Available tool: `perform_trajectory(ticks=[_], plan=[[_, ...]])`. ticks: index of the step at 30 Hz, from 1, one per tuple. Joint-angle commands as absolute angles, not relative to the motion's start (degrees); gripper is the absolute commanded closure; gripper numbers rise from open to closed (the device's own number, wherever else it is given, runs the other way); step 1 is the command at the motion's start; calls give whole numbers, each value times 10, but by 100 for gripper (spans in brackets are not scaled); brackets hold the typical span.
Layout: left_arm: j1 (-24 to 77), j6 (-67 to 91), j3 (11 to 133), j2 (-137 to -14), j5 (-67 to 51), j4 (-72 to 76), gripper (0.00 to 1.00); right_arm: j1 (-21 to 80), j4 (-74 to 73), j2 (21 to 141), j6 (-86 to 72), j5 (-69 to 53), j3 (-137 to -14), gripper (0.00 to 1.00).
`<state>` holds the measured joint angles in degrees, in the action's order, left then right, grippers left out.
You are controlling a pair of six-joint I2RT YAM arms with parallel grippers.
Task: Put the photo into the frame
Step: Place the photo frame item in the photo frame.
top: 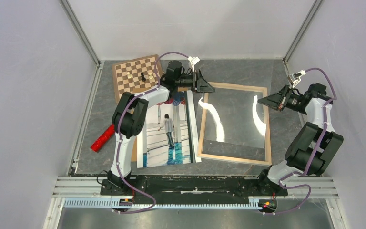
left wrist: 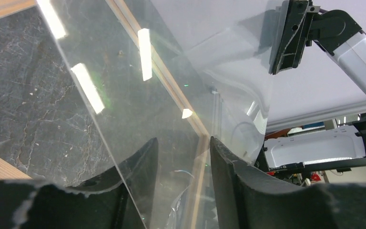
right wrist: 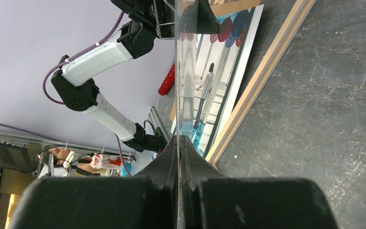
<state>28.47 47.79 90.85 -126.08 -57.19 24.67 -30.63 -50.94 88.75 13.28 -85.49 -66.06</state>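
The photo (top: 169, 131) lies face up on the table, left of the frame (top: 233, 158), whose light wooden bars lie flat. Above the frame a clear pane (top: 233, 119) is tilted, glinting with light. My right gripper (top: 267, 101) is shut on the pane's right edge; in the right wrist view its fingers (right wrist: 178, 143) pinch the sheet edge-on, with the photo (right wrist: 209, 81) and a frame bar (right wrist: 262, 71) beyond. My left gripper (top: 205, 83) is at the pane's far left corner. Its jaws (left wrist: 183, 157) stand apart around the pane's edge, a gap showing between them.
A chessboard (top: 136, 74) with a few pieces sits at the back left. A red ridged object (top: 103, 138) lies at the left edge. A brown board (top: 134, 155) peeks out under the photo. Enclosure walls stand close on both sides.
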Motion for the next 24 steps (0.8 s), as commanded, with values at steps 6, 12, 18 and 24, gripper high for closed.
perform_trajectory(ticks=[6,12,18,24], plan=[[294,479,876,-1214,-599,269,65,-304,-500,873,142,-885,-660,100],[294,468,868,-1197,-601,256,88,-304,-504,873,175,-884,-653,100],[294,462,859,-1183,-607,248,98,-305,-508,876,196,-875,-649,69],[294,451,857,-1178,-609,232,98,-306,-525,877,222,-860,-647,20]])
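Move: Between the left hand's half-open fingers stands the left edge of the clear sheet, whose middle lies about 10 cm to the right, 8 cm back and 5 cm lower; the frame's middle is about 12 cm right, 15 cm back and 18 cm below, the photo 19 cm left, 17 cm back, equally low. From the right hand, still gripping the sheet, its middle is about 10 cm left, 4 back, 8 lower; the frame 7 left, 9 back, 22 below. Closing its fingers fully on the clear sheet's left edge, the left hand draws it back about 3 cm, dipping a centimetre before lifting to some 1.5 cm above its start. Only once that grip is nearly shut does the right hand, almost in place, open past halfway to let go of its side, sinking about 1 cm and tilting slightly. ##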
